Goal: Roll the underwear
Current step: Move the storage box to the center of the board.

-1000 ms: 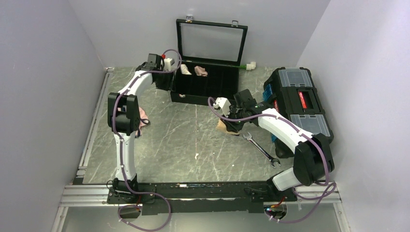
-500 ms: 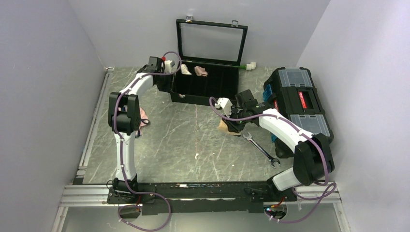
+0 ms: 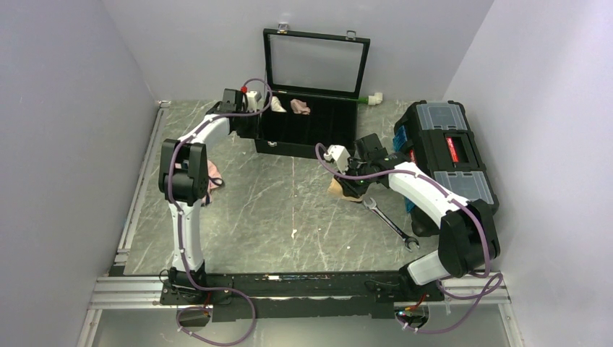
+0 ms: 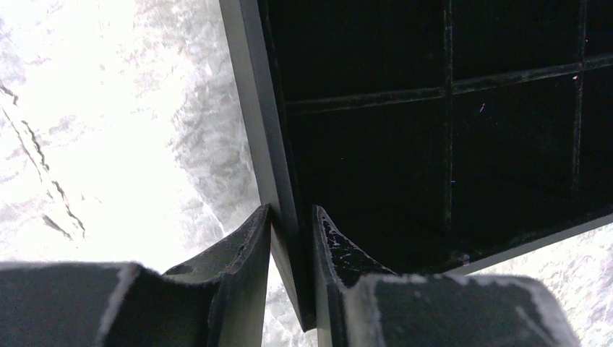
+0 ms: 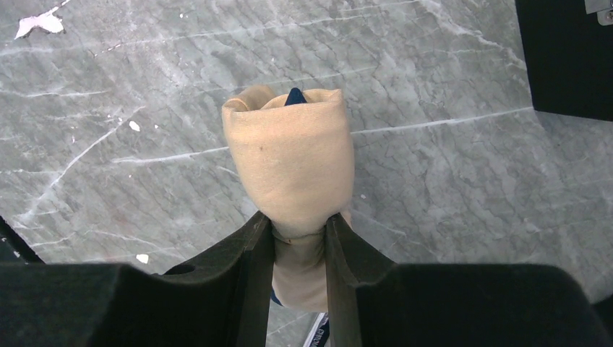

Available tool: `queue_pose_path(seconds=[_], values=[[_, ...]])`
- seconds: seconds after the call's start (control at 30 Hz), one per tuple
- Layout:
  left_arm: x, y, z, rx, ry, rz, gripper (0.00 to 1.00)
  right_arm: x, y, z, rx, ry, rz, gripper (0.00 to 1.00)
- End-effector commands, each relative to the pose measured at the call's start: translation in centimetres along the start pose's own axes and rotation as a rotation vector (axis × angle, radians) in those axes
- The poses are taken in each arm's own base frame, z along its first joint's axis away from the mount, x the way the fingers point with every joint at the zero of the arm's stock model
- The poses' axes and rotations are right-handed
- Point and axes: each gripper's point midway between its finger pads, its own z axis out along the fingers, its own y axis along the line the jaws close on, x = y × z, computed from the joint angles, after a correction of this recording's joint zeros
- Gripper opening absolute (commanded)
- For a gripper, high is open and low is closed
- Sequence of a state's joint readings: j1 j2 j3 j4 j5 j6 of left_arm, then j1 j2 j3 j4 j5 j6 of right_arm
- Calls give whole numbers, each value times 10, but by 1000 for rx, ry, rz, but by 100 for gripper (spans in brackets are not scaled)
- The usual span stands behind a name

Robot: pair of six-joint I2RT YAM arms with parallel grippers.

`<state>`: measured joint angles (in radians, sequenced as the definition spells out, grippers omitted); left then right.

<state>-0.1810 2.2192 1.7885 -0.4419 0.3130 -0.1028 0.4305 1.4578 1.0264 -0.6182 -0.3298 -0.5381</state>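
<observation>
The tan-beige underwear (image 5: 289, 163) is rolled into a tight bundle with a bit of navy edging showing at its far end. My right gripper (image 5: 298, 228) is shut on it, just above the marbled table; in the top view the underwear (image 3: 337, 189) shows under the right gripper (image 3: 352, 181) at mid table. My left gripper (image 4: 290, 217) is shut on the left wall of the black compartment case (image 4: 275, 159). In the top view the left gripper (image 3: 249, 107) is at the case's (image 3: 311, 137) left end.
Two small fabric rolls (image 3: 278, 103) (image 3: 300, 107) lie in the case's back compartments. Pink underwear (image 3: 213, 173) lies by the left arm. A wrench (image 3: 390, 223) lies right of centre. A black toolbox (image 3: 444, 148) stands at the right.
The left gripper has moved slightly down at the case's left end. The right gripper with the rolled underwear has edged slightly right.
</observation>
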Motion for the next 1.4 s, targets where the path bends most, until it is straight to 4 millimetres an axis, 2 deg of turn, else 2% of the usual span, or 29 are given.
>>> queue_pose_path(seconds=[0.0, 0.13, 0.23, 0.63, 0.8, 0.93, 1.03, 1.2, 1.37], values=[[27, -10, -16, 10, 61, 4, 18, -12, -8, -9, 37, -57, -9, 0], [47, -11, -19, 12, 102, 18, 5, -10, -7, -9, 31, -57, -2, 0], [61, -10, -26, 8, 123, 27, 0, -11, -8, -10, 31, -62, 2, 0], [130, -22, -56, 50, 234, 23, 0, -21, -12, -19, 66, -100, 8, 0], [174, -31, -72, 56, 308, -15, 0, -36, -27, -24, 111, -106, 21, 0], [200, -37, -81, 70, 354, -39, 0, -53, -40, -25, 144, -120, 51, 0], [207, -41, -87, 73, 348, -37, 0, -63, -52, -25, 177, -125, 66, 0], [205, -55, -101, 104, 307, -31, 0, -73, -63, -23, 197, -122, 70, 0], [209, -69, -105, 156, 305, -52, 15, -75, -67, -16, 192, -106, 76, 0]])
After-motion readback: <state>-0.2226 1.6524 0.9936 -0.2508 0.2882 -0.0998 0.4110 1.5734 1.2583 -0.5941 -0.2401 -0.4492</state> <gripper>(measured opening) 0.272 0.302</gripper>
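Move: My left hand already pinches the storage box's left wall near its front corner. The box's middle lies about 7 cm ahead and 15 cm to the right, and the board's centre some 15 cm back and 13 cm right. The pink underwear is roughly 16 cm back and 18 cm left. From my right hand, which holds the rolled beige underwear, the box's middle is some 26 cm ahead and 11 cm left; the wrench lies about 10 cm back and 12 cm right. Keeping the box wall between my left fingers and tightening on it, I drag the box back towards me and the board's centre, about 16 cm and almost straight, slowly at first and then faster. My right hand keeps the beige roll and nearly waits, then late on goes about 7 cm forward and 4 cm up, over the box's near right corner, its fingers tilting slightly upwards. ##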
